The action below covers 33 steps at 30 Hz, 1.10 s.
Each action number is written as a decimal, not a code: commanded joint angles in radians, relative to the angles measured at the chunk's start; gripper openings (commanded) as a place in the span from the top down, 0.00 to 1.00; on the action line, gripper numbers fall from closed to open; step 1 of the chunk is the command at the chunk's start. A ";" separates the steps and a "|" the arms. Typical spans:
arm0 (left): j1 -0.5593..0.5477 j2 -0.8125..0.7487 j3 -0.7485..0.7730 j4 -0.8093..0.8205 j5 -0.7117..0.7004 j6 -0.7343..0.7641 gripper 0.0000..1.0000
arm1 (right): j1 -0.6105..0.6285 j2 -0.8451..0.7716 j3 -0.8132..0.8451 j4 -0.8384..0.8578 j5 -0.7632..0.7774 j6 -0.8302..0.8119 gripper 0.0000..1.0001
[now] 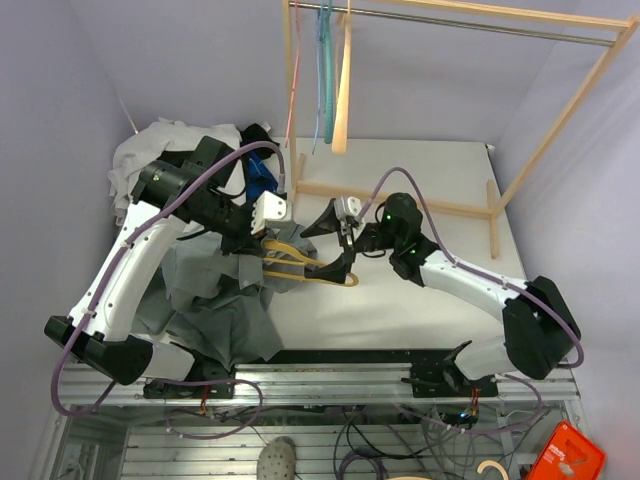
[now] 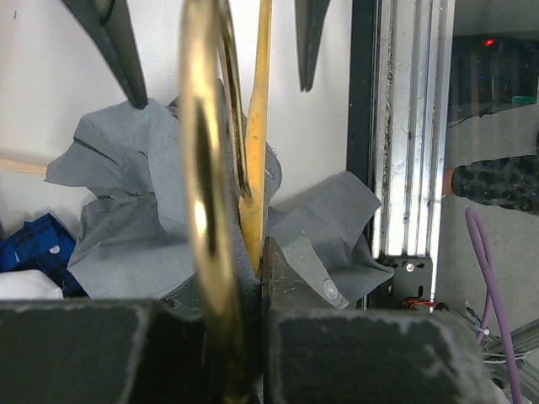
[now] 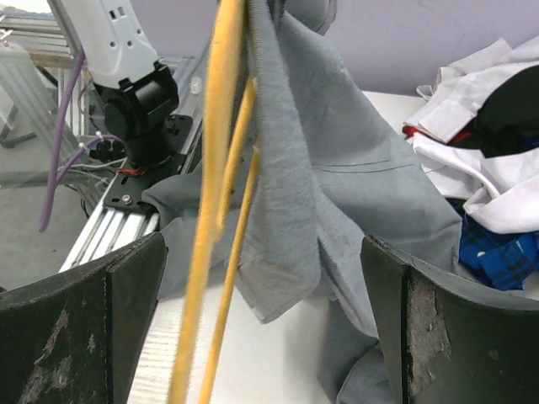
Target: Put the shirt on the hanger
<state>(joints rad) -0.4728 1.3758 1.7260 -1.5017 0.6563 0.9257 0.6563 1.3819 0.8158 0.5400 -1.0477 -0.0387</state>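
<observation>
The yellow hanger [image 1: 305, 264] is held above the table between both arms. My left gripper [image 1: 262, 238] is shut on its left end, with a fold of the grey shirt [image 1: 215, 305] pinched in alongside. In the left wrist view the hanger [image 2: 202, 168] runs up from the closed left gripper [image 2: 257, 269], and shirt fabric [image 2: 126, 210] hangs behind it. My right gripper [image 1: 336, 242] stands open around the hanger's right part. In the right wrist view the hanger bars [image 3: 221, 168] and a draped shirt edge [image 3: 337, 185] hang between the wide-open fingers [image 3: 84, 320], touching neither.
A wooden rack [image 1: 545, 135] stands at the back with pink, teal and cream hangers [image 1: 332, 70] on its rail. A pile of white and dark blue clothes [image 1: 165, 150] lies at the back left. The aluminium frame [image 1: 330, 385] borders the near edge.
</observation>
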 commanded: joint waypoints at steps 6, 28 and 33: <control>-0.023 -0.008 0.034 0.001 0.014 0.002 0.93 | 0.047 0.120 0.124 0.046 -0.033 -0.021 0.00; -0.036 0.029 0.099 0.005 -0.005 -0.075 0.00 | 0.093 0.115 0.124 -0.045 0.221 -0.029 1.00; -0.044 0.068 0.394 0.007 -0.015 -0.233 0.02 | 0.091 0.104 0.108 -0.095 0.299 -0.053 1.00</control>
<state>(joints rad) -0.5053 1.4425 1.9236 -1.5082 0.6170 0.8253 0.7483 1.5177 0.9455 0.4709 -0.8631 -0.0700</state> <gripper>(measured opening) 0.978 0.373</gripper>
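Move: My open right hand faces left towards the shirt-covered shoulder of the yellow hanger, about 4 cm to its left, level fore and aft and roughly 1 cm lower. The hanger's neck, with the grey shirt's collar still in my left fingers, is some 13 cm left, 1 cm ahead and 3 cm higher. The hanger's bare end is about 7 cm right, 6 cm back and 3 cm below. From my left hand, that covered shoulder is around 9 cm right, 1 cm back and 4 cm lower. I slide my right hand about 4 cm left, around the hanger's covered shoulder, and close its fingers to pinch wood and shirt together. Keeping that grip, I carry it some 3 cm forward, turning about 15 degrees clockwise, while my left hand, almost still until then, opens wide, lets go at the neck and rises nearly 4 cm. ##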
